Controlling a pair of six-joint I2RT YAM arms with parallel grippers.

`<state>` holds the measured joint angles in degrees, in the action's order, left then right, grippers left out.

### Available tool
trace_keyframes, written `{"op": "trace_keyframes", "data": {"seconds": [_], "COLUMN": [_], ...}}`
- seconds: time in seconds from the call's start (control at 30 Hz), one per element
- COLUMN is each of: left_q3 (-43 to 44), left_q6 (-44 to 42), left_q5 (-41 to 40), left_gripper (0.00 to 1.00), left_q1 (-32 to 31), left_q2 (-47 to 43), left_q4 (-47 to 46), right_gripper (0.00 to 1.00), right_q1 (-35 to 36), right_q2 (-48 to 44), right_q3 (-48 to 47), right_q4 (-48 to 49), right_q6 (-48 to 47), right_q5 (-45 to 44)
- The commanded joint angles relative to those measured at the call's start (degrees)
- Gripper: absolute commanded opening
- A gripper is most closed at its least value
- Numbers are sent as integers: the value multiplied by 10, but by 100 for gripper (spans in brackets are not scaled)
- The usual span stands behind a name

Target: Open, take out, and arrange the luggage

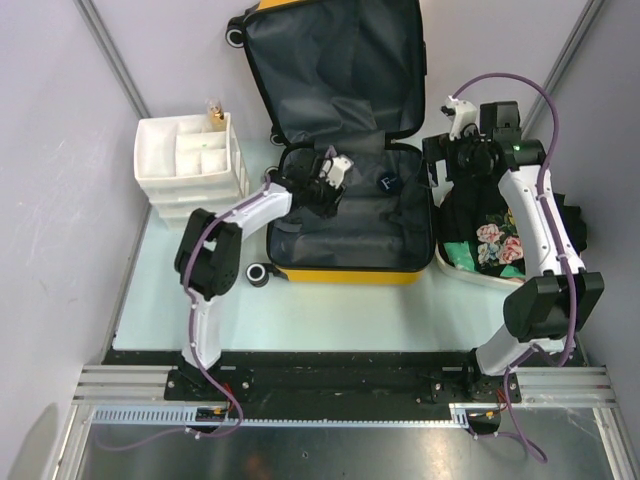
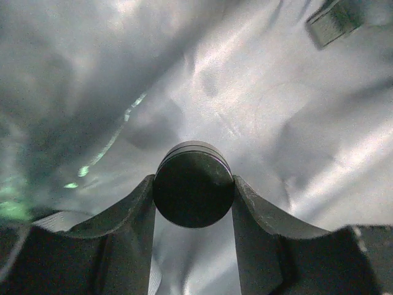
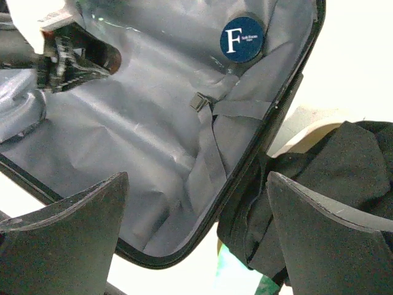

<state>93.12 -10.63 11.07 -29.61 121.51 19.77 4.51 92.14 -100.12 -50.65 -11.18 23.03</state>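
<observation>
The yellow luggage [image 1: 340, 274] lies open on the table, its lid [image 1: 335, 70] tipped back and its grey lining [image 2: 258, 92] bare. My left gripper [image 1: 328, 176] reaches into the lower half near its upper left corner. In the left wrist view both fingers [image 2: 132, 215] press the sides of a round black disc-shaped jar [image 2: 193, 192]. A round blue lid marked "F" [image 1: 389, 182] [image 3: 241, 39] rests on the lining further right. My right gripper [image 1: 436, 166] [image 3: 196, 178] hangs open above the luggage's right rim [image 3: 258, 147], nothing between its fingers.
A white drawer unit [image 1: 190, 165] with a small bottle [image 1: 215, 115] on top stands left of the luggage. On the right, a white tub [image 1: 470, 277] holds dark clothes [image 3: 344, 166] and floral fabric [image 1: 497, 240]. A black wheel [image 1: 258, 273] sticks out at the luggage's near left corner.
</observation>
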Motion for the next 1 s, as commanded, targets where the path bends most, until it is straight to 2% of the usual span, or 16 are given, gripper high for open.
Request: {"op": "trace_keyframes", "data": {"seconds": [0.0, 0.17, 0.27, 0.3, 0.37, 0.47, 0.63, 0.8, 0.97], "left_q3": [13, -28, -43, -45, -46, -38, 6, 70, 127], "left_q6": [-15, -13, 14, 22, 30, 24, 66, 59, 63], "left_q5": [31, 74, 91, 91, 90, 60, 36, -14, -27], "left_gripper": [15, 15, 13, 12, 10, 8, 4, 4, 3], "left_q1": [10, 70, 151, 197, 239, 314, 417, 433, 444], "left_q2": [-171, -310, -387, -405, -444, -465, -419, -333, -264], "left_q4": [-3, 16, 19, 19, 19, 19, 24, 46, 64], "right_gripper": [99, 99, 99, 99, 99, 100, 99, 99, 100], "right_q1": [6, 26, 36, 38, 40, 44, 52, 59, 59], "right_q2": [18, 30, 34, 35, 38, 45, 51, 48, 40], "right_q3": [-42, -54, -49, -49, -52, -55, -54, -56, -51], "right_q4": [6, 6, 5, 5, 6, 6, 6, 4, 3], "right_q6": [9, 12, 8, 9, 13, 17, 20, 19, 16], "right_q5": [26, 32, 31, 31, 32, 33, 37, 32, 23]}}
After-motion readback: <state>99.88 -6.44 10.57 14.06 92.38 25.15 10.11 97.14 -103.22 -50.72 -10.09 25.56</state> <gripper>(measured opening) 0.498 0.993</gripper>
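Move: The white drawer unit's top tray, where the dark bottle is headed, lies about 32 cm left of the left hand, 7 cm farther out and some 12 cm higher; a clear glass bottle stands in its far right corner, about 23 cm left and 14 cm ahead of that hand. The round F disk lies in the suitcase about 8 cm left, 11 cm ahead and 26 cm below the right hand, with the basin of clothes about 18 cm to that hand's right, roughly level with it and 20 cm below. The dark bottle, still pinched in the left fingers, is swung fast up out of the luggage and about 38 cm left towards the white top tray, arching some 37 cm up before sinking 7 or so, while the wrist turns counter-clockwise and tips the fingers flatter. The open right hand slides 5 cm left over the suitcase, nearer the F disk. ##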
